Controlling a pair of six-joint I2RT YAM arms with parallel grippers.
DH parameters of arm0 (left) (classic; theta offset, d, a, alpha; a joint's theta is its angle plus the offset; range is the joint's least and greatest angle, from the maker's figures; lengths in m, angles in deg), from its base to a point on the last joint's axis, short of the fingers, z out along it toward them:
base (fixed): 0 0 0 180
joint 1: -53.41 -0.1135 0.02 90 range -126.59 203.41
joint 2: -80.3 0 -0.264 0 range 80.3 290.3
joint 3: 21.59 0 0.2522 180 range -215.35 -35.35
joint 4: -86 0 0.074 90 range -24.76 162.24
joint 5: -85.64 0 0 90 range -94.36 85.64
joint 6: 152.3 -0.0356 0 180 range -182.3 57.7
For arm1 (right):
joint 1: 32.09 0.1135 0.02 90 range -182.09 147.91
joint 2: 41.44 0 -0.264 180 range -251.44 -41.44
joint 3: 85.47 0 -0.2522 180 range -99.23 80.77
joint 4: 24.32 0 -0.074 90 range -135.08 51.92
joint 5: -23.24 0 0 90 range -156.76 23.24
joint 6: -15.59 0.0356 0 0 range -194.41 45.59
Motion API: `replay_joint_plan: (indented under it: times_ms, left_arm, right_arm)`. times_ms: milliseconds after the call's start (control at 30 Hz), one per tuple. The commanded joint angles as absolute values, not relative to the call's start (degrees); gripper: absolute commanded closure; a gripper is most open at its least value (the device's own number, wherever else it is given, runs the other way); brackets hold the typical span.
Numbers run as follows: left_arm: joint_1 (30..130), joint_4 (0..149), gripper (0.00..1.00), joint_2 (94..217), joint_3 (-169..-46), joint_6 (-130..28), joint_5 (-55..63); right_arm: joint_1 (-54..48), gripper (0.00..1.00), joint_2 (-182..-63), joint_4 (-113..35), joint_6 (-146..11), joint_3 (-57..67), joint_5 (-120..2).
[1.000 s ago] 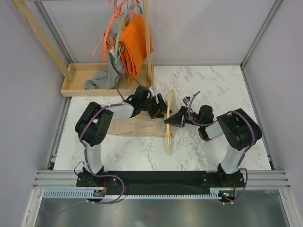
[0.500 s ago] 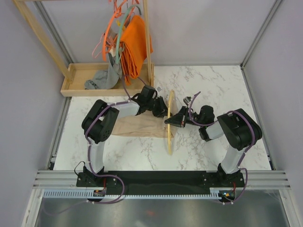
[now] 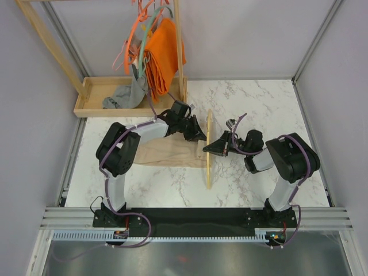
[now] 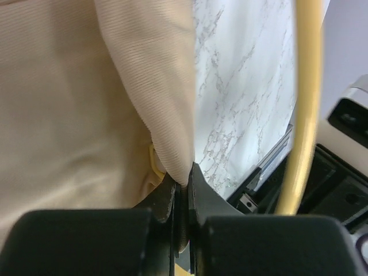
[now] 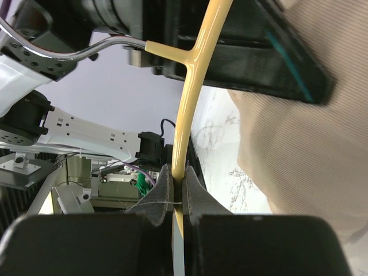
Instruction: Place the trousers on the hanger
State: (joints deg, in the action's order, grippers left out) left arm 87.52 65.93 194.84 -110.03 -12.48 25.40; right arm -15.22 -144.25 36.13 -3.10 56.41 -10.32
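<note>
The beige trousers (image 3: 164,154) lie flat on the marble table, left of centre. My left gripper (image 3: 197,135) is at their right edge, and the left wrist view shows it (image 4: 185,179) shut on a raised fold of the trousers (image 4: 155,86). The pale yellow hanger (image 3: 208,172) stands on edge just right of that gripper. My right gripper (image 3: 209,148) holds it from the right side. In the right wrist view this gripper (image 5: 179,183) is shut on the hanger's bar (image 5: 192,86), with the trousers (image 5: 305,149) beyond it.
At the back left stands a wooden rack with an orange cloth (image 3: 164,52), orange hangers (image 3: 127,49) and a teal one. A grey garment (image 3: 119,98) lies in the wooden tray (image 3: 92,86) below. Enclosure walls ring the table.
My left gripper has shut on the trousers' edge. My right gripper and the hanger have shifted slightly to the right.
</note>
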Motion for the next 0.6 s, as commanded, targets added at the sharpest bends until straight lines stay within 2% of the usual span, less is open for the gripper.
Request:
replay_joint_plan:
  times_ms: [0,267,400,567]
  left_arm:
    - [87.2,58.5,0.98,189.1,-115.8,-14.8,23.2]
    - [87.2,45.8,0.98,185.2,-123.2,-15.4,22.0]
    - [86.6,42.5,0.98,183.1,-123.7,-15.9,21.0]
    - [85.7,39.9,0.98,179.8,-122.4,-16.8,20.3]
  right_arm:
    - [-15.7,1.00,-143.1,36.3,-2.5,57.8,-9.9]
    - [-15.7,1.00,-144.6,45.1,3.6,57.5,-10.1]
    - [-15.7,1.00,-145.4,50.8,8.3,56.8,-10.2]
    - [-15.6,1.00,-145.3,51.1,8.6,55.6,-9.8]
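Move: The left hand already pinches a fold of the trousers close beside the upright hanger, whose middle is some 3 cm to its right, 4 cm back and about level. The rest of the trousers lies flat, its middle about 14 cm left, 4 cm back and 3 cm below. From the right hand, which holds the hanger's upper arm by the neck, the pinched fold is about 4 cm ahead, 2 cm left and 5 cm lower. Straight up at first, then up with a drift of about 3 cm to the left, the left hand lifts its pinched trouser fold some 7 cm along the hanger's near left side, fingers still shut and the wrist rolling slightly. The right hand keeps hold of the hanger, raising it about 2 cm with a slight tilt. ##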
